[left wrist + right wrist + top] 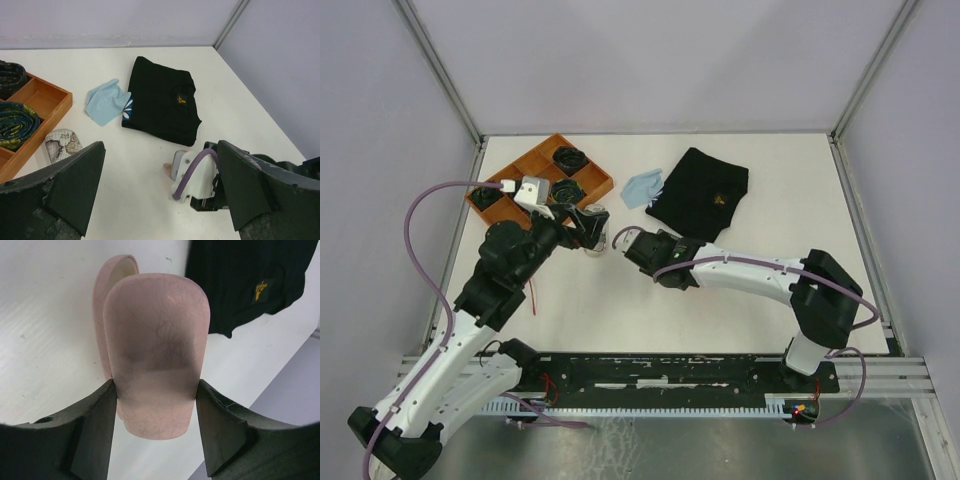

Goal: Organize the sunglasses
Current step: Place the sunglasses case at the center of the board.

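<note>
No sunglasses show in any view. My right gripper (156,385) is shut on the oblong pink glasses case (155,330), one finger on each long side. The case hangs just above the white table with a pink flap (117,270) standing off behind it. In the top view that gripper (625,240) sits mid-table. My left gripper (161,150) is open with nothing between its fingers (75,185). It hovers beside the right wrist (197,177), where a bit of pink case (169,170) peeks out. From above, the left gripper (592,228) is just left of the right one.
A grey map-patterned glasses case (63,142) lies beside the wooden tray (495,195), which holds rolled dark ties (17,122). A light blue cloth (642,187) and a folded black garment (705,190) lie at the back. Enclosure walls ring the table.
</note>
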Tool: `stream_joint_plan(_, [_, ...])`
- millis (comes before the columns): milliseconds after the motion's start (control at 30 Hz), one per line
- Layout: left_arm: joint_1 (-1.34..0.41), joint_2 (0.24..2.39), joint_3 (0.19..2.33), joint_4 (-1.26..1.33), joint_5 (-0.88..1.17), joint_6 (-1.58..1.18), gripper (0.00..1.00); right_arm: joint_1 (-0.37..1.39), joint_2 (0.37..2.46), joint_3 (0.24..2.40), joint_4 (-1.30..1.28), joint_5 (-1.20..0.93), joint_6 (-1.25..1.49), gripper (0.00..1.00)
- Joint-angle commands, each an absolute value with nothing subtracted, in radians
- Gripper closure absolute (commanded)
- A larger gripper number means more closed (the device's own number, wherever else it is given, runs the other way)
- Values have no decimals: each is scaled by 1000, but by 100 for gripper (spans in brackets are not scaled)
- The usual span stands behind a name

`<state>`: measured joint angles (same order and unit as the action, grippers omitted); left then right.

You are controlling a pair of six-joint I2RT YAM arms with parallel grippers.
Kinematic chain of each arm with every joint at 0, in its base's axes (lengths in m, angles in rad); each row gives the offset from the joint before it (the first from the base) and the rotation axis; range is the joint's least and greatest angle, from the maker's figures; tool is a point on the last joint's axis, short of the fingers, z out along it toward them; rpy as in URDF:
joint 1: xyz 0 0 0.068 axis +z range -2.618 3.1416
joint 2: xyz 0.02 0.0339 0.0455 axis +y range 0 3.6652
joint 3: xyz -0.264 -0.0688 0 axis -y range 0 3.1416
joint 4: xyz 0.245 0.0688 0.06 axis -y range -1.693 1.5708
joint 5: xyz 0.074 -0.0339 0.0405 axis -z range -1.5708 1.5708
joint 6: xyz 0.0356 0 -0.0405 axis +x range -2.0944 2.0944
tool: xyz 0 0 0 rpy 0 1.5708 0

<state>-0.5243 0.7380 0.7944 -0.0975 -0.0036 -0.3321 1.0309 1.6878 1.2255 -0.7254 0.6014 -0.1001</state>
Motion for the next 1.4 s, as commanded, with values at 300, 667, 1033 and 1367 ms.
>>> stream_joint_plan(300, [-525, 679, 780, -59, -68, -275, 1, 1140, 1734, 1144, -466, 702, -267, 58])
stream_joint_plan(667, [-525, 685, 785, -61, -61, -275, 1, 1181, 1771, 1134, -482, 660, -281, 36])
stream_joint_plan(1033, [-525, 692, 787, -58, -58, -276, 1, 1216, 1722, 1110, -486, 626, -259, 15])
stream_joint_plan(1367, [-526, 699, 788, -58, -53, -281, 1, 1227, 1583, 1087, -509, 435, -213, 12])
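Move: The right hand already holds the open sunglasses case; its spot on the board is about 8 cm to the left, 4 cm back and 8 cm down. At table level, the black shirt is some 11 cm ahead and 6 cm right, and the blue cloth 12 cm ahead and 6 cm left. The patterned case is 4 cm ahead and 15 cm left. From the left hand, the spot is about 8 cm right, 1 cm back and 29 cm below. The right hand shifts the sunglasses case left about 5 cm while lowering, then opens and backs off. ##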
